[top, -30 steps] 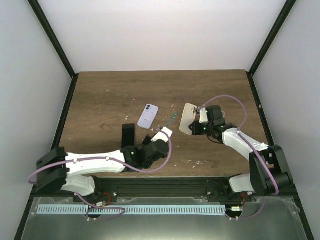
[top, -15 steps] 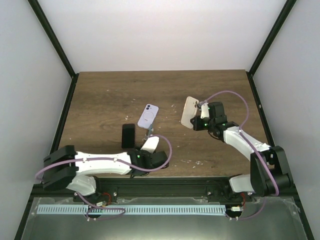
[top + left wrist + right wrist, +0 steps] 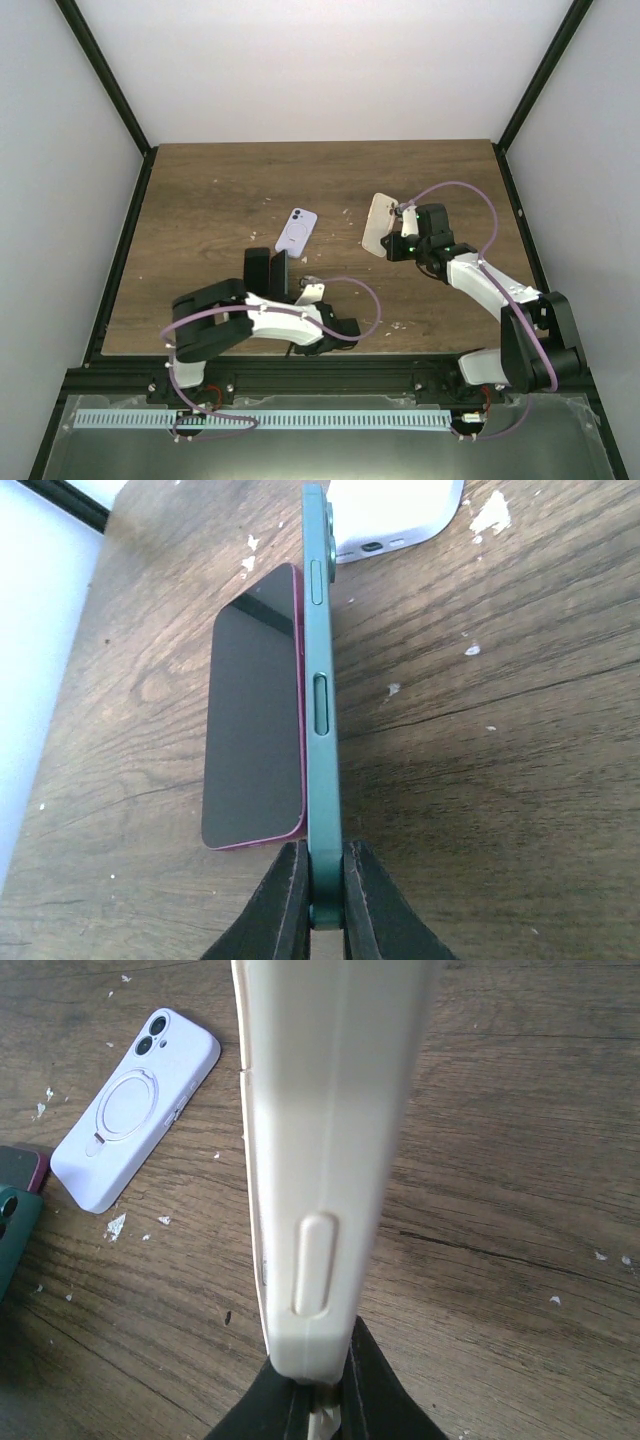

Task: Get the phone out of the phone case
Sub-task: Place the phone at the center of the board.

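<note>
My left gripper (image 3: 325,900) is shut on the lower end of a green phone (image 3: 320,680), held on its edge with its side buttons facing the camera. In the top view this gripper (image 3: 290,286) is at the table's front middle, with the green phone (image 3: 279,268) upright. My right gripper (image 3: 320,1392) is shut on the end of a cream phone case (image 3: 330,1110), held up on edge above the table. In the top view the right gripper (image 3: 398,243) holds the cream case (image 3: 378,224) right of centre. I cannot tell whether anything is inside the case.
A maroon phone (image 3: 255,720) lies screen-up just left of the green phone, also seen in the top view (image 3: 257,269). A lavender case with a ring stand (image 3: 296,231) lies at mid-table and shows in the right wrist view (image 3: 135,1105). White crumbs dot the wood.
My left arm has pulled back and swung left, carrying the green phone away from the cream case to beside the maroon phone. My right gripper raised the cream case slightly, then held still.
</note>
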### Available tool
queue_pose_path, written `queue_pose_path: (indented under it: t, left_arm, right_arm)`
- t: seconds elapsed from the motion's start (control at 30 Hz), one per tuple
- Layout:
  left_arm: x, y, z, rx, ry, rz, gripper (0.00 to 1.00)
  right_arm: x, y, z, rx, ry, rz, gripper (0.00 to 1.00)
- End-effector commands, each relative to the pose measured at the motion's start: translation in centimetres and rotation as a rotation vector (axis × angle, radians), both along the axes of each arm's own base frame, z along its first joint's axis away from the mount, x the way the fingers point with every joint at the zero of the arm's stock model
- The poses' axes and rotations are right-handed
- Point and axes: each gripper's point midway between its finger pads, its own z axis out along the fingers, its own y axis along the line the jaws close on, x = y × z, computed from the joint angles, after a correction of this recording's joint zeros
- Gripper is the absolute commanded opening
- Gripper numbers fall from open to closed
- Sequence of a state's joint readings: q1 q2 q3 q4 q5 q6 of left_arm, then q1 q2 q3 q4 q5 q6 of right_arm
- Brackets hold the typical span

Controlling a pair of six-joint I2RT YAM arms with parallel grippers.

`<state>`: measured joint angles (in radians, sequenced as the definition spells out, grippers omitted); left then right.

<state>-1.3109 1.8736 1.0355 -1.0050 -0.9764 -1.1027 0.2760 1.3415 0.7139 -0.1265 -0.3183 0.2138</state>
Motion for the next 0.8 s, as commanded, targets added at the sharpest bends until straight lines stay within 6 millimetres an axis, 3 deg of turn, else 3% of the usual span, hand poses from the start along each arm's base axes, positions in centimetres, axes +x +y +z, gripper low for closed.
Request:
queue_pose_path:
  t: [0.0, 0.53, 0.77]
  left_arm:
    - [0.1, 1.0, 0.0, 0.089, -0.053, 0.047, 0.0]
    - [3.3, 3.0, -4.6, 0.118, 0.037, 0.032, 0.0]
    - [3.2, 3.3, -5.2, 0.126, 0.062, 0.045, 0.02]
  right_arm:
    - [1.1, -0.1, 1.9, 0.015, -0.06, -0.005, 0.01]
    - [1.2, -0.2, 1.4, 0.006, -0.048, -0.011, 0.01]
    - [1.2, -0.1, 1.3, 0.005, -0.048, -0.008, 0.01]
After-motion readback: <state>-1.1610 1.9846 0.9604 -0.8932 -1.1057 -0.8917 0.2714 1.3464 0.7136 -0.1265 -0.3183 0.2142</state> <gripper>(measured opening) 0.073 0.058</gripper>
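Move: The left gripper holds the teal phone tilted steeply on its long edge, screen to the left. The mauve phone lies flat, screen up, close along that left side: its middle is about 8 cm left of the left hand, 7 cm ahead and 5 cm below. The lilac phone lies some 18 cm ahead of this hand and 2 cm right. From the right hand, the mauve phone is about 33 cm left and 8 cm back, roughly 12 cm lower. Keep the left fingers shut on the near end of the teal phone and bring it left and forward, about 6 cm in all, sinking some 2.5 cm. Roll the hand about 15 degrees, left side up, so the screen turns upward, and push the mauve phone along to the left with the teal phone's lower edge. ##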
